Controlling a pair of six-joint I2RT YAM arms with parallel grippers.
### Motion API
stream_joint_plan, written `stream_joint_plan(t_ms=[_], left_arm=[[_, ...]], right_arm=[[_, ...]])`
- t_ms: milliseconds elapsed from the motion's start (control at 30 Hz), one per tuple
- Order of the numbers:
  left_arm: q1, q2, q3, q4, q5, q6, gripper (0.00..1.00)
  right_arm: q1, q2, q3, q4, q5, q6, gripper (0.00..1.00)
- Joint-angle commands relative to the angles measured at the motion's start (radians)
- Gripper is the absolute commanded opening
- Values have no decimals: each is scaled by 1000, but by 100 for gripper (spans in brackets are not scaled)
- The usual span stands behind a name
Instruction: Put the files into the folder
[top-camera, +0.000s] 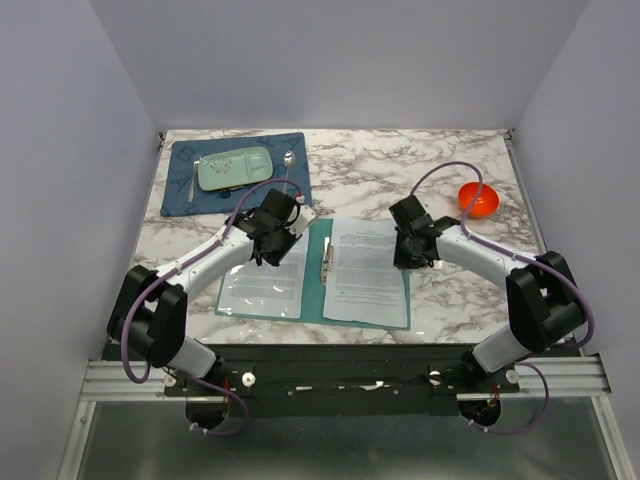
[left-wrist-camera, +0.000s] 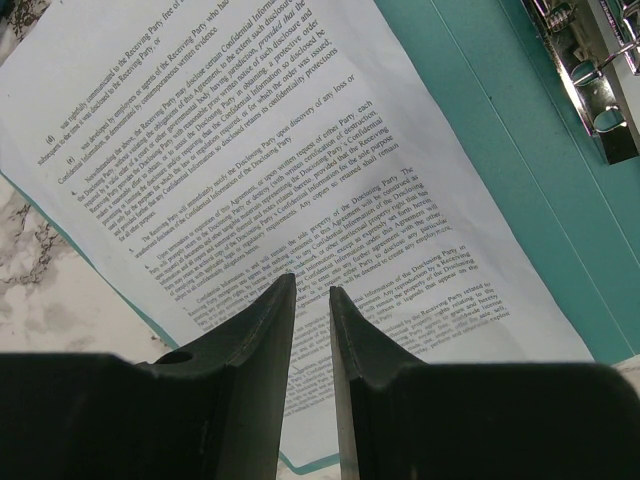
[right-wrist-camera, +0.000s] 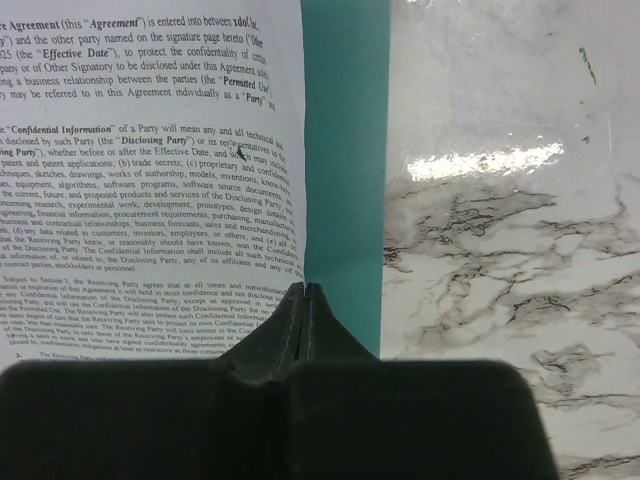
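The teal folder lies open on the marble table, its metal clip at the spine. One printed file sheet rests on its left half and another on its right half. My left gripper hovers over the left sheet; its tips stand a narrow gap apart with nothing between them. My right gripper is shut on the right sheet's edge where the teal folder strip shows.
A dark blue placemat at the back left carries a pale green tray and a spoon. An orange bowl sits at the back right. Bare marble lies right of the folder.
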Motion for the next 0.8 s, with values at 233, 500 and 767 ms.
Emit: stream_joint_plan(t_ms=[233, 500, 767], left_arm=[[-4, -31, -11, 9, -8, 10, 34], [-4, -29, -11, 7, -8, 7, 34], [-4, -32, -11, 5, -11, 9, 34]], right_arm=[[9, 5, 34, 36, -34, -104, 1], [7, -15, 40, -6, -25, -86, 36], [9, -23, 68, -52, 26, -104, 79]])
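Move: The right-hand file lies flat in the folder, its middle about 10 cm left of my closed right fingers, some 1 cm back and 1 cm below them; they are at its outer edge, which bows up a little. The clip on the folder's spine is roughly 20 cm left and 2 cm ahead, the red bowl about 19 cm ahead and 23 cm right. From my left hand, that file's middle is about 24 cm right, 2 cm back and 5 cm below. I ease my right hand just over half a centimetre forward and to the left, rising slightly and turning about 5 degrees counter-clockwise, to stop bearing on the file's outer edge. Then I spread the shut fingers to about three-quarters open while drifting back a little to the right and towards my base, the fingers ending on either side of that edge. ##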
